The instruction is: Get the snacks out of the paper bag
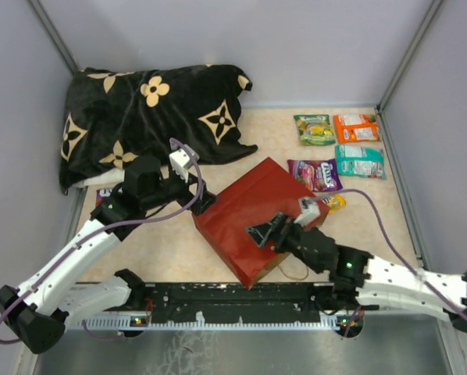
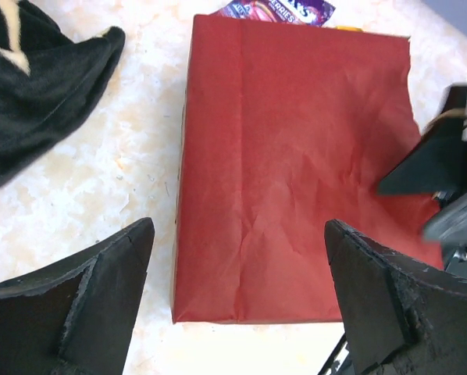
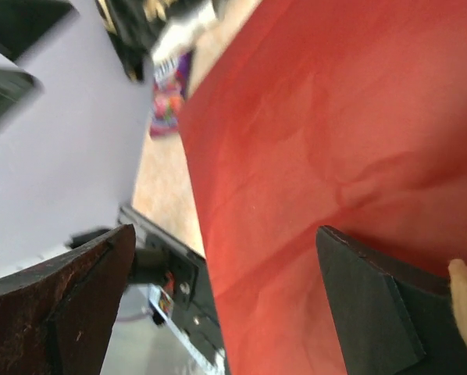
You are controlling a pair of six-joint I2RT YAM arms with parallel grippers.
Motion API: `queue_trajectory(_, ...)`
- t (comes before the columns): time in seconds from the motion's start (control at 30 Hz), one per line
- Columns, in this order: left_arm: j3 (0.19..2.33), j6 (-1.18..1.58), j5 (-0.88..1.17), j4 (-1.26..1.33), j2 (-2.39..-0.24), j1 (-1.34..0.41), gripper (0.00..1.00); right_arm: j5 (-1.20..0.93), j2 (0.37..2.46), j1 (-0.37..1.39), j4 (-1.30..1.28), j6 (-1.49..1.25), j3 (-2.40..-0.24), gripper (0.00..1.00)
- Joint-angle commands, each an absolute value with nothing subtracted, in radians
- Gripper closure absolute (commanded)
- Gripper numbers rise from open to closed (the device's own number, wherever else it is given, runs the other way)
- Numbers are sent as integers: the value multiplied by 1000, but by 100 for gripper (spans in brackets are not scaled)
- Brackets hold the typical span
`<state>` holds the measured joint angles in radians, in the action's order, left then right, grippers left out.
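The red paper bag lies flat in the middle of the table, its looped handle at the near end. Green, orange, teal and purple snacks lie on the table at the back right, with a yellow pack by the bag's right corner. My left gripper hangs open just off the bag's left end. My right gripper hovers open over the bag's near part, nothing between its fingers. The bag's inside is hidden.
A black flower-patterned pillow fills the back left corner. Another purple packet peeks out by its near edge, also in the right wrist view. Grey walls close in three sides; the arms' base rail runs along the near edge.
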<state>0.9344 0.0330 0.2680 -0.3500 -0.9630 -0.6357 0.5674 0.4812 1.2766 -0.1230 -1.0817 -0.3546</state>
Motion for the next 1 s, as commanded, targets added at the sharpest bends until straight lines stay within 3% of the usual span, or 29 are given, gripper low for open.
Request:
queue_trajectory(0.0,963,70,255,-308,-960,-642,4,72,815,1168,240,-1029,-387,1)
queue_trajectory(0.27,978,100,100,-364,-948,-640,0,-177,1232,1022,483,-970,-554,1)
queue_trajectory(0.57,1007,101,0,-407,-935,-603,0,-377,1559,864,586,-958,-816,1)
queue_trajectory(0.83,1005,99,1,-414,-907,-543,0,-498,1755,777,537,-944,-1064,1)
queue_trajectory(0.97,995,90,-6,-419,-886,-529,0,-516,1735,788,607,-989,-979,1)
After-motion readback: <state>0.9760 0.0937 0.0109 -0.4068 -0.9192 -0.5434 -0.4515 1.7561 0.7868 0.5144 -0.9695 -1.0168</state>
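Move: The right hand already has a cord handle of the paper bag looped over one open finger; the bag's middle lies about 4 cm ahead, 1 cm to its left and some 9 cm below. From that hand the purple Fox's pack is about 18 cm ahead and 17 cm right, and the M&M's pack 10 cm ahead and 22 cm right. For the left hand, the bag is about 17 cm right, 5 cm back and 16 cm down, and the dark cushion's middle some 27 cm ahead and 14 cm left. With its fingers wide open and the cord handle still hooked over one of them, the right hand first swings left and down some 6 cm, then sweeps on left and forward while climbing most of the way back, turning about 30 degrees counter-clockwise and dragging the bag with it towards the left gripper. The left hand, open and holding nothing, shifts about 6 cm left and a little less forward, rising slightly and turning counter-clockwise, so that the two grippers end close together over the bag. ##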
